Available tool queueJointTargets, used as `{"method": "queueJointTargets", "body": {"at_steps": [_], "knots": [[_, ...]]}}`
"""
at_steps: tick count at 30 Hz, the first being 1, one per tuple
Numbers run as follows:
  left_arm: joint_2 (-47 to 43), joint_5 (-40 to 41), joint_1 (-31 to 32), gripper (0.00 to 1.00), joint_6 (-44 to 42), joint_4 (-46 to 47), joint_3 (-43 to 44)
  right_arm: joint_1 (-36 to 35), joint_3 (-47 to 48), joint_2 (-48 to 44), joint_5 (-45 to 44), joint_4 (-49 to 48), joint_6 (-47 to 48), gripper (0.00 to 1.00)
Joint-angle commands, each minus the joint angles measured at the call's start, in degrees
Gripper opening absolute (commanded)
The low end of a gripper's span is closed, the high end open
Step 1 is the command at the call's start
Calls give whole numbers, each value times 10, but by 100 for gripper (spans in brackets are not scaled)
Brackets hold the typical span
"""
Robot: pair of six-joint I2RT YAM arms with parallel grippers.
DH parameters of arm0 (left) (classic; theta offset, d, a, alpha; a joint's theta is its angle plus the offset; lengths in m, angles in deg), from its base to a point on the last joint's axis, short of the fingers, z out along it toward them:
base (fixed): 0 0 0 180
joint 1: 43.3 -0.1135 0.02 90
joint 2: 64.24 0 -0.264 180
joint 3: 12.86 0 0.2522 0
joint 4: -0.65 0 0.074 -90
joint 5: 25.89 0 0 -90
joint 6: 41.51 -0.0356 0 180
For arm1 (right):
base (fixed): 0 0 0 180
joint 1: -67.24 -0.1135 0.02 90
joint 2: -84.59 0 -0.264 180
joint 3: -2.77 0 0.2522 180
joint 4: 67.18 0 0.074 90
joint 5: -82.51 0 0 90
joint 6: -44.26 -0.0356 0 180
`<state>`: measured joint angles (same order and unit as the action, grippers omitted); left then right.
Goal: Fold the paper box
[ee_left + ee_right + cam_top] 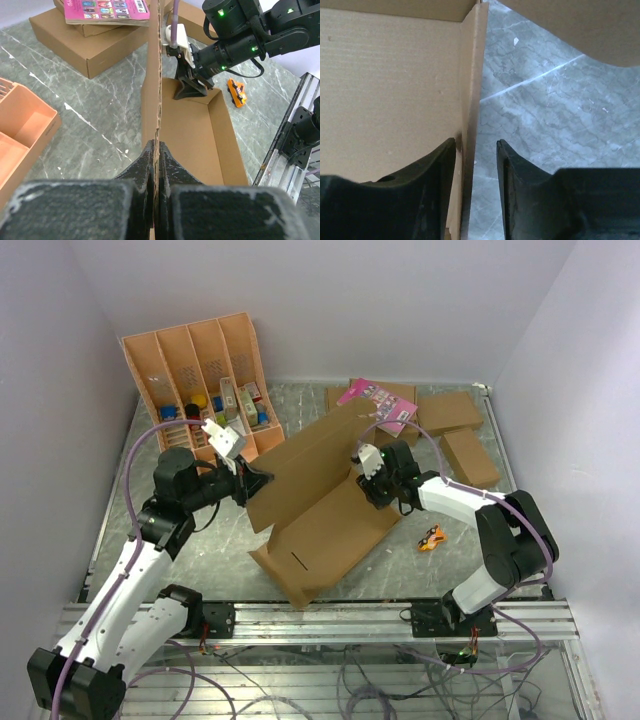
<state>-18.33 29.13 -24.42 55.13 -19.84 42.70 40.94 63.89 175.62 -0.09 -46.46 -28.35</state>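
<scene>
The paper box [330, 530] lies at the middle of the table with one long flap [310, 455] standing up. My left gripper [252, 483] is shut on the near left end of that flap. In the left wrist view the cardboard edge [159, 75] runs straight up from between the closed left gripper [156, 150]. My right gripper [366, 480] is at the box's far end. In the right wrist view the right gripper [476, 144] straddles a short end wall [471, 75]; the wall touches the left finger [442, 165], with a gap to the other one.
An orange-tan compartment tray [200, 370] leans at the back left. A pink booklet [378, 403] lies on small brown boxes [450, 412] at the back right, another box [470, 457] beside them. A small orange object [432, 537] lies right of the box. A metal rail [330, 618] borders the near edge.
</scene>
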Motion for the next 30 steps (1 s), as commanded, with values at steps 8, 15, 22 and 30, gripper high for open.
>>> {"method": "queueJointTargets", "body": {"at_steps": [8,15,22,30], "knots": [[2,19,4,7,-8,20,4,13,21,-23,85,99,110,58],[0,22,4,7,-3,27,0,18,17,-29,98,113,121,60],[-4,26,4,7,1,30,-5,19,22,-21,93,118,116,58],[-7,30,4,7,3,32,-8,20,22,-16,86,116,112,56]]}}
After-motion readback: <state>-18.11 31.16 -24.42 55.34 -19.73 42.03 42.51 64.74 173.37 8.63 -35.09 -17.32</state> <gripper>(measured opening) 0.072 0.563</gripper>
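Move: The box's far-right end wall stands between the right hand's fingers, its middle about 2 cm ahead and 2 cm left; the box's near right corner, where that wall ends, lies some 5 cm back and 5 cm right, 1 cm below. Around the same height, the orange toy car is roughly 10 cm back and 13 cm right. From the left hand the corner is about 4 cm ahead, 33 cm right and 24 cm below. The end wall stays straddled by the right fingers as they open further around it, and the right hand slides level back along it, about 3.5 cm towards the near right corner, turning some 12 degrees counter-clockwise and easing to a stop. The left hand stays in place, still pinching the edge of the big raised panel. ##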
